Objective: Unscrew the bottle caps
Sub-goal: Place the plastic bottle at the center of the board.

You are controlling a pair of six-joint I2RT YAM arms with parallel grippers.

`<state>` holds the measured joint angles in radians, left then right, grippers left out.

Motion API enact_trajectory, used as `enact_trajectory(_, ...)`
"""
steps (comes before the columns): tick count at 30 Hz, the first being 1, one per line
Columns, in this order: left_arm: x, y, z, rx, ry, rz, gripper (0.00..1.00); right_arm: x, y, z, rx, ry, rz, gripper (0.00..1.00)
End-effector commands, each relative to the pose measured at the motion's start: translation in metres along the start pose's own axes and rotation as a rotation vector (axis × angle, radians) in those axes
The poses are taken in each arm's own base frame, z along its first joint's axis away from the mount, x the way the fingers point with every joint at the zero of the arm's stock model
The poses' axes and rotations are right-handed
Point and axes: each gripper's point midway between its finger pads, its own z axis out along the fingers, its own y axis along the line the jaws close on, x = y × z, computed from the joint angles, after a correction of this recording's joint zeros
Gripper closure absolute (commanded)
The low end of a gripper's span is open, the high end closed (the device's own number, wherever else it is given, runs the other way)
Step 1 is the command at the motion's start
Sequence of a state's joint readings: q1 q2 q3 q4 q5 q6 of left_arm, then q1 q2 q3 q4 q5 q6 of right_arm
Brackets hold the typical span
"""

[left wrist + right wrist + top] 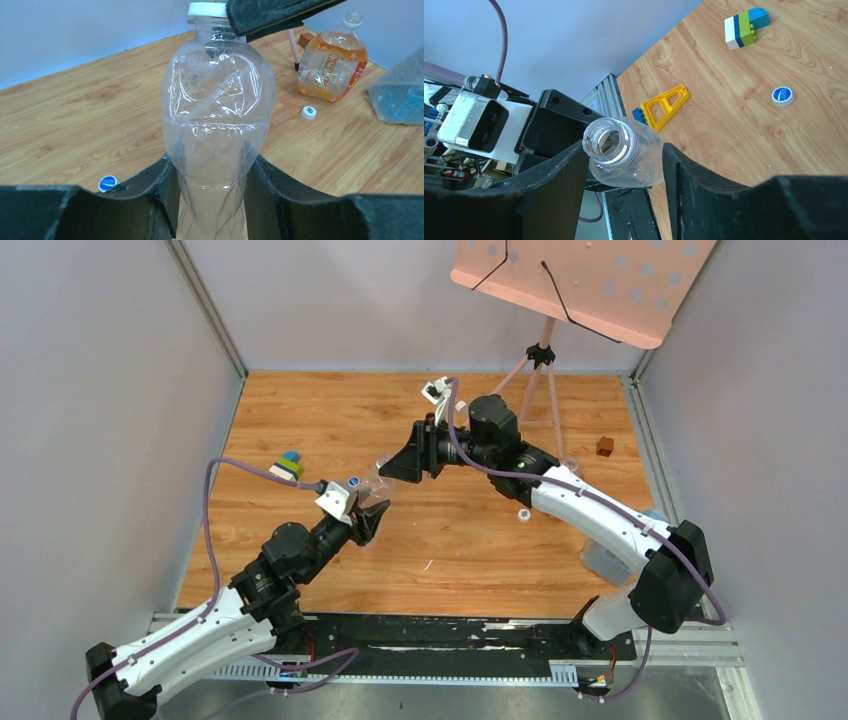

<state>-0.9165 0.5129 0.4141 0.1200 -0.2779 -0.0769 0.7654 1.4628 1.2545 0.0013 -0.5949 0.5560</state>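
My left gripper [212,200] is shut on the lower body of a clear plastic bottle [217,100] and holds it up off the table. In the left wrist view a white cap [207,9] shows at the bottle's top. In the right wrist view the threaded mouth [611,142] looks bare, with no cap on it. My right gripper [624,165] is open, its jaws standing either side of the neck with a gap wider than the neck. On the table lie a loose blue cap [353,481] and a loose white cap [523,514].
An uncapped bottle with an orange label [332,65] lies at the right, next to crushed bluish plastic [400,95]. A stack of toy bricks [288,466], a yellow triangular piece [664,105], a brown cube [604,446] and a tripod's legs [540,380] also stand on the wooden table.
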Motion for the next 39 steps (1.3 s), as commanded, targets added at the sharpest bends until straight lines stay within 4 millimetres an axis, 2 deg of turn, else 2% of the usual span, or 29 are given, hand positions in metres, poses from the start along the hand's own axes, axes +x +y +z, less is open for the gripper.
enact_trajectory(1, -0.012, -0.002, 0.002, 0.009, -0.057, -0.023, 0.72, -0.02, 0.012, 0.007, -0.044, -0.047, -0.045, 0.5)
enact_trajectory(5, -0.011, -0.001, 0.002, 0.001, -0.051, -0.023, 0.7, -0.017, 0.011, 0.011, -0.054, -0.037, -0.053, 0.76)
enact_trajectory(7, -0.009, 0.002, 0.001, -0.015, -0.046, -0.028, 0.61, -0.016, 0.011, 0.013, -0.056, -0.037, -0.062, 0.84)
enact_trajectory(9, -0.006, 0.006, 0.0, -0.035, -0.037, -0.029, 0.49, -0.015, 0.008, 0.016, -0.053, -0.037, -0.072, 0.95)
enact_trajectory(10, -0.002, 0.007, -0.001, -0.044, -0.025, -0.029, 0.37, -0.016, 0.007, 0.018, -0.048, -0.037, -0.078, 0.99)
enact_trajectory(11, -0.002, 0.011, -0.002, -0.067, -0.023, -0.03, 0.29, -0.016, 0.005, 0.02, -0.04, -0.037, -0.081, 1.0)
enact_trajectory(12, 0.002, 0.013, -0.003, -0.078, -0.011, -0.031, 0.16, -0.016, 0.003, 0.022, -0.032, -0.038, -0.089, 1.0)
enact_trajectory(14, 0.006, 0.025, -0.006, -0.143, 0.004, -0.039, 0.02, -0.019, -0.004, 0.029, -0.004, -0.045, -0.109, 1.0)
enact_trajectory(17, 0.02, 0.039, -0.013, -0.224, 0.055, -0.044, 0.0, -0.027, -0.024, 0.042, 0.081, -0.077, -0.157, 1.0)
enact_trajectory(21, 0.036, 0.061, -0.027, -0.363, 0.114, -0.07, 0.0, -0.052, -0.059, 0.06, 0.242, -0.155, -0.235, 1.0)
enact_trajectory(22, 0.036, 0.068, -0.03, -0.41, 0.113, -0.086, 0.0, -0.056, -0.071, 0.065, 0.289, -0.17, -0.248, 1.0)
enact_trajectory(26, 0.04, 0.084, -0.044, -0.519, 0.149, -0.102, 0.0, -0.07, -0.099, 0.088, 0.385, -0.209, -0.345, 1.0)
enact_trajectory(31, 0.046, 0.09, -0.053, -0.567, 0.176, -0.126, 0.0, -0.076, -0.135, 0.116, 0.521, -0.252, -0.484, 1.0)
enact_trajectory(39, 0.053, 0.092, -0.057, -0.591, 0.192, -0.14, 0.0, -0.082, -0.159, 0.143, 0.569, -0.292, -0.567, 1.0)
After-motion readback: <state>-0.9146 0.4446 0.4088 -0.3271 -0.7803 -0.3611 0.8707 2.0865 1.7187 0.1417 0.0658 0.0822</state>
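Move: The plastic bottle is held about upright by the left gripper, its middle some 2 cm below that hand and 1 cm ahead. The right gripper has its open fingers around the bottle's neck, so the bottle's middle is roughly 8 cm below the right hand and 1 cm back. From the right hand, the blue cap lies about 15 cm ahead, 9 cm left and 30 cm down; the toy blocks about 17 cm ahead, 23 cm left and 28 cm down. Close the right gripper on the bottle's neck, then open the left wide to let go of the body and draw it about 10 cm left and some 7 cm down, turning counter-clockwise. Keep the neck pinched and carry the bottle with the right hand about 18 cm forward, also left and down, past the blue cap, swinging the fingers clockwise to point forward-left. ##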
